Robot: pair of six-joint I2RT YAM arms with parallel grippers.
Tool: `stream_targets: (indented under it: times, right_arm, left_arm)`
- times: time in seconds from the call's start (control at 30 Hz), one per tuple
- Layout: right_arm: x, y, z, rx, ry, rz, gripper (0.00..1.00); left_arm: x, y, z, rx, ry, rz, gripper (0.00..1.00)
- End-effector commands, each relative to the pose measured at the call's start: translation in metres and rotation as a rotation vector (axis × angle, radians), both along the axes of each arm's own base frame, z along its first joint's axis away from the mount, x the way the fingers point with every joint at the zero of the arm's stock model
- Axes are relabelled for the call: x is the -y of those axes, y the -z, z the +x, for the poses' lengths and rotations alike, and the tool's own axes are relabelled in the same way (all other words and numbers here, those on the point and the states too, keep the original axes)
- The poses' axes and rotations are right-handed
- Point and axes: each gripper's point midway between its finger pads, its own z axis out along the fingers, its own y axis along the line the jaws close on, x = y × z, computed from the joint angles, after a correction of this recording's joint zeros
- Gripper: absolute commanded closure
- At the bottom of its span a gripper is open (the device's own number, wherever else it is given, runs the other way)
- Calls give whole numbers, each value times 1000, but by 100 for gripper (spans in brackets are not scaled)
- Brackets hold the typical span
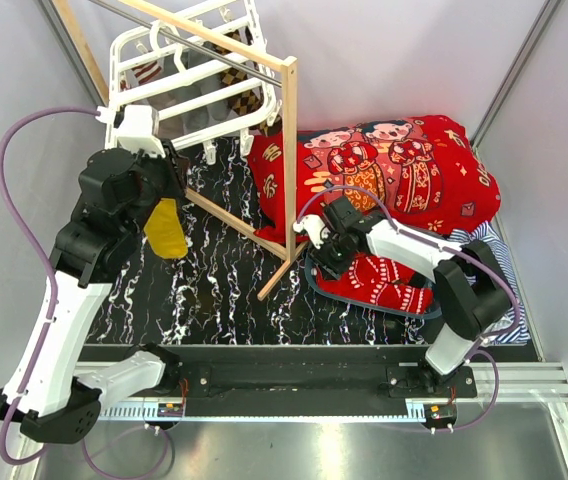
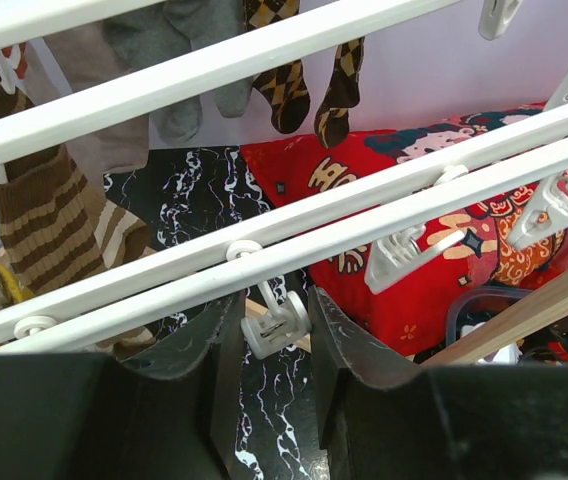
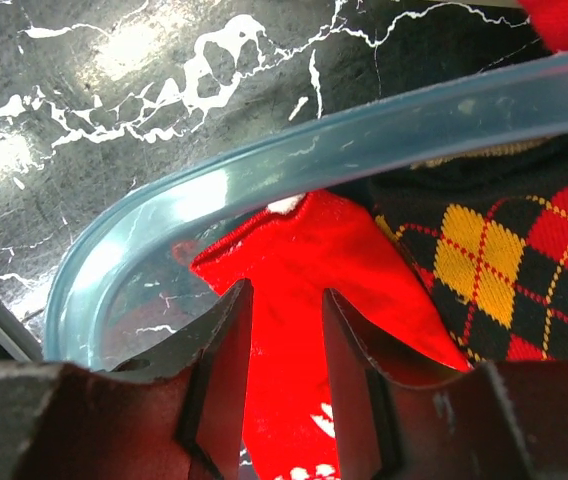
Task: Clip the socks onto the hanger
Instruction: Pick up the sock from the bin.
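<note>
The white hanger (image 1: 179, 60) hangs at the back left, its bars (image 2: 264, 60) crossing the left wrist view. On it hang a brown striped sock (image 2: 44, 215) and brown diamond socks (image 2: 284, 90). A mustard yellow sock (image 1: 166, 230) dangles just below my left gripper (image 1: 169, 165). That gripper (image 2: 274, 298) is shut on a small white clip (image 2: 282, 322) under the bars. My right gripper (image 1: 322, 262) reaches into a clear bluish container (image 3: 294, 150). Its jaws (image 3: 286, 300) are part open around a fold of the red sock (image 3: 294, 240). A red-black-yellow argyle sock (image 3: 504, 270) lies beside it.
A bare-wood rack (image 1: 289, 150) stands between the arms, with one foot on the black marbled tabletop (image 1: 224, 290). A big red cartoon blanket (image 1: 394, 160) fills the back right. A blue-white striped cloth (image 1: 494, 260) lies under the right arm.
</note>
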Motion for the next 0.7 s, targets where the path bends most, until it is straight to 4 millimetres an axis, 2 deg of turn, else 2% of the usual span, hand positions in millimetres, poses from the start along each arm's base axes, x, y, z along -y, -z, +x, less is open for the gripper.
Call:
stream_targets:
  times: [0.0, 0.17, 0.3, 0.47, 0.6, 0.67]
  right_arm:
    - [-12, 5, 15, 42, -15, 38, 57]
    - [-6, 24, 17, 39, 12, 5, 57]
    - [6, 45, 13, 13, 64, -58, 59]
    - [17, 51, 13, 26, 144, -94, 82]
    - [19, 41, 15, 58, 197, -75, 98]
    - [21, 30, 17, 81, 229, -61, 100]
  left_arm:
    - [8, 6, 1, -24, 45, 16, 100]
    - [8, 9, 2, -31, 45, 18, 100]
    - [9, 10, 2, -37, 46, 11, 100]
    - [11, 12, 3, -45, 49, 11, 100]
    - [12, 11, 3, -44, 55, 3, 100]
    - [12, 10, 3, -43, 55, 0, 100]
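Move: The end of the red sock that the right fingers go for lies about 4 cm below the right hand and some 2 cm ahead. The bin's left rim runs past about 5 cm to the hand's left, roughly level with it in height and 1 cm ahead. The black-and-yellow argyle sock lies about 7 cm ahead and 4 cm to the right, some 4 cm below. From the left hand, the red sock's end is about 27 cm right, 1 cm back and 41 cm down. Down first, and slightly forward, the right hand sinks about 3.5 cm inside the bin's left wall onto the end of the red sock with its fingers half open. It then stops sinking and closes them nearly shut, pinching the cloth between the tips while edging a little farther forward and turning clockwise some 10 degrees. ##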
